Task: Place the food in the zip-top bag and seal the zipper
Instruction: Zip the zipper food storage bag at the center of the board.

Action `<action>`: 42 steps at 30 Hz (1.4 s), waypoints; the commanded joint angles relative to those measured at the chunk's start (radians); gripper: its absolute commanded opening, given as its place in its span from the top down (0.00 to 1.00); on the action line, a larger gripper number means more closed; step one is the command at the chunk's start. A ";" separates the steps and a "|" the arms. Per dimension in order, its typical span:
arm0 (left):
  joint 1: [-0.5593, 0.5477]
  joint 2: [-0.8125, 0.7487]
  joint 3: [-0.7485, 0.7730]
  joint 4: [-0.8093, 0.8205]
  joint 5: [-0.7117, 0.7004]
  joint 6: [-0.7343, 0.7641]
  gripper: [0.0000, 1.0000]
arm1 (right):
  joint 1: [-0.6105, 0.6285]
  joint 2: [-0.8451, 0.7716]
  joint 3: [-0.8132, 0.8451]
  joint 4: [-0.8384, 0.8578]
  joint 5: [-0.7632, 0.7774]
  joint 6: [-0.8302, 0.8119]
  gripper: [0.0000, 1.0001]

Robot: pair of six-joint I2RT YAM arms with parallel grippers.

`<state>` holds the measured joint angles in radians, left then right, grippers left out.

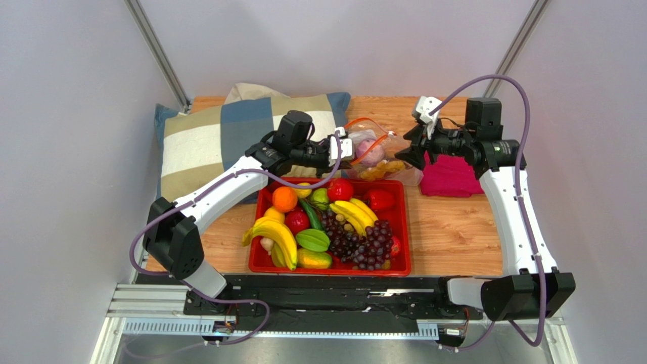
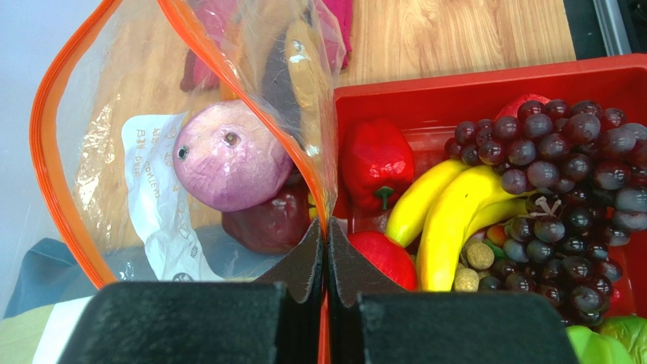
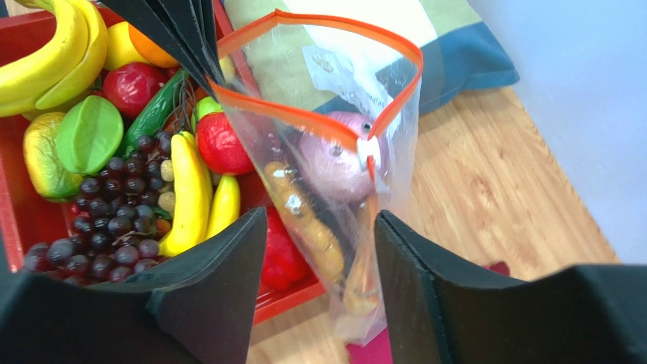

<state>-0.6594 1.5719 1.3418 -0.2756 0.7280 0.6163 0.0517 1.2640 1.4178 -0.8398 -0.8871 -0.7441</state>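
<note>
The zip-top bag (image 1: pixel 377 149) hangs upright behind the tray, its mouth gaping. My left gripper (image 2: pixel 326 244) is shut on the orange zipper (image 2: pixel 50 152) strip at the mouth's rim. Inside the bag lie the food pieces: a pink-purple onion-like ball (image 2: pixel 228 155) and a long orange-rimmed slice with dark flesh (image 3: pixel 304 220). My right gripper (image 3: pixel 320 227) is open, its fingers just short of the right end of the bag's mouth without pinching it. The zipper (image 3: pixel 288 117) shows as an open loop in the right wrist view.
A red tray (image 1: pixel 405 227) full of toy fruit, with bananas (image 1: pixel 277 239) and grapes (image 1: pixel 364 243), sits in front of the bag. A checked pillow (image 1: pixel 220 136) lies at the back left. A folded magenta cloth (image 1: pixel 452 178) lies under the right arm.
</note>
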 commanded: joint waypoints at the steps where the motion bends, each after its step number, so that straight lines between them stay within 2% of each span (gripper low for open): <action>1: 0.004 -0.018 0.034 -0.014 0.065 0.043 1.00 | 0.014 0.047 0.055 0.084 -0.053 -0.125 0.44; 4: 0.003 -0.021 0.034 -0.022 0.071 0.046 1.00 | 0.019 0.074 0.064 0.079 -0.056 -0.165 0.48; 8: 0.004 -0.021 0.034 -0.024 0.070 0.048 1.00 | 0.043 0.084 0.056 0.045 -0.064 -0.297 0.49; 11: 0.004 -0.019 0.034 -0.024 0.074 0.045 1.00 | 0.062 0.092 0.055 0.053 -0.061 -0.320 0.51; 14: 0.003 -0.019 0.034 -0.022 0.074 0.046 1.00 | 0.071 0.112 0.072 0.048 -0.056 -0.316 0.62; 15: 0.003 -0.021 0.034 -0.025 0.074 0.049 1.00 | 0.071 0.121 0.076 0.045 -0.052 -0.317 0.80; 17: 0.004 -0.023 0.036 -0.025 0.070 0.046 1.00 | 0.074 0.123 0.082 0.035 -0.035 -0.317 0.97; 18: 0.003 -0.024 0.034 -0.025 0.068 0.045 1.00 | 0.076 0.124 0.081 0.034 -0.030 -0.319 1.00; 23: 0.012 -0.033 0.026 -0.005 0.074 0.013 1.00 | 0.076 0.098 0.067 0.033 -0.007 -0.336 1.00; 24: 0.012 -0.033 0.026 -0.005 0.076 0.014 1.00 | 0.077 0.095 0.063 0.036 0.000 -0.334 0.85; 25: 0.012 -0.035 0.026 -0.002 0.079 0.016 1.00 | 0.077 0.092 0.056 0.033 0.008 -0.333 0.75; 27: 0.012 -0.032 0.025 -0.002 0.082 0.020 1.00 | 0.077 0.090 0.052 0.027 0.033 -0.334 0.64; 29: 0.014 -0.033 0.028 -0.001 0.083 0.020 1.00 | 0.077 0.095 0.055 0.013 0.056 -0.334 0.63; 32: 0.012 -0.032 0.031 -0.001 0.085 0.022 1.00 | 0.077 0.103 0.061 -0.005 0.076 -0.328 0.66; 36: 0.012 -0.030 0.034 -0.004 0.088 0.026 1.00 | 0.077 0.110 0.066 -0.007 0.080 -0.319 0.85; 38: 0.012 -0.030 0.034 -0.008 0.088 0.033 1.00 | 0.077 0.110 0.070 -0.007 0.071 -0.320 0.98; 40: 0.012 -0.032 0.037 -0.008 0.080 0.030 1.00 | 0.077 0.109 0.073 -0.005 0.059 -0.327 1.00; 41: 0.014 -0.032 0.042 -0.007 0.076 0.022 0.98 | 0.077 0.107 0.075 -0.005 0.044 -0.333 1.00; 42: 0.014 -0.035 0.045 0.018 0.070 -0.001 0.87 | 0.076 0.106 0.076 -0.005 0.036 -0.337 1.00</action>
<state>-0.6518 1.5719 1.3434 -0.3103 0.7578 0.6319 0.1242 1.3857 1.4597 -0.8536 -0.8188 -1.0554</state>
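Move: The bag's white slider, on the closed end of the orange zip strip, lies about 4 cm ahead, 3 cm left and 3 cm below the open right gripper. From that gripper, the purple onion in the bag is some 7 cm left, 1 cm ahead and 13 cm below; the red pepper in the tray is 9 cm back, 4 cm left and 20 cm below. From the left gripper, the slider is about 6 cm ahead, 10 cm right and slightly above. Bring the half-open right gripper forward and down, about 3 cm each way, edging left as well, to the zip strip just behind the slider, swinging the wrist some 10 degrees counter-clockwise. Shut the fingers, reopen them about a third while sinking and easing slightly right, then shut again to pinch the strip. Keep the left gripper still, pinching the zip at the bag's other side. ##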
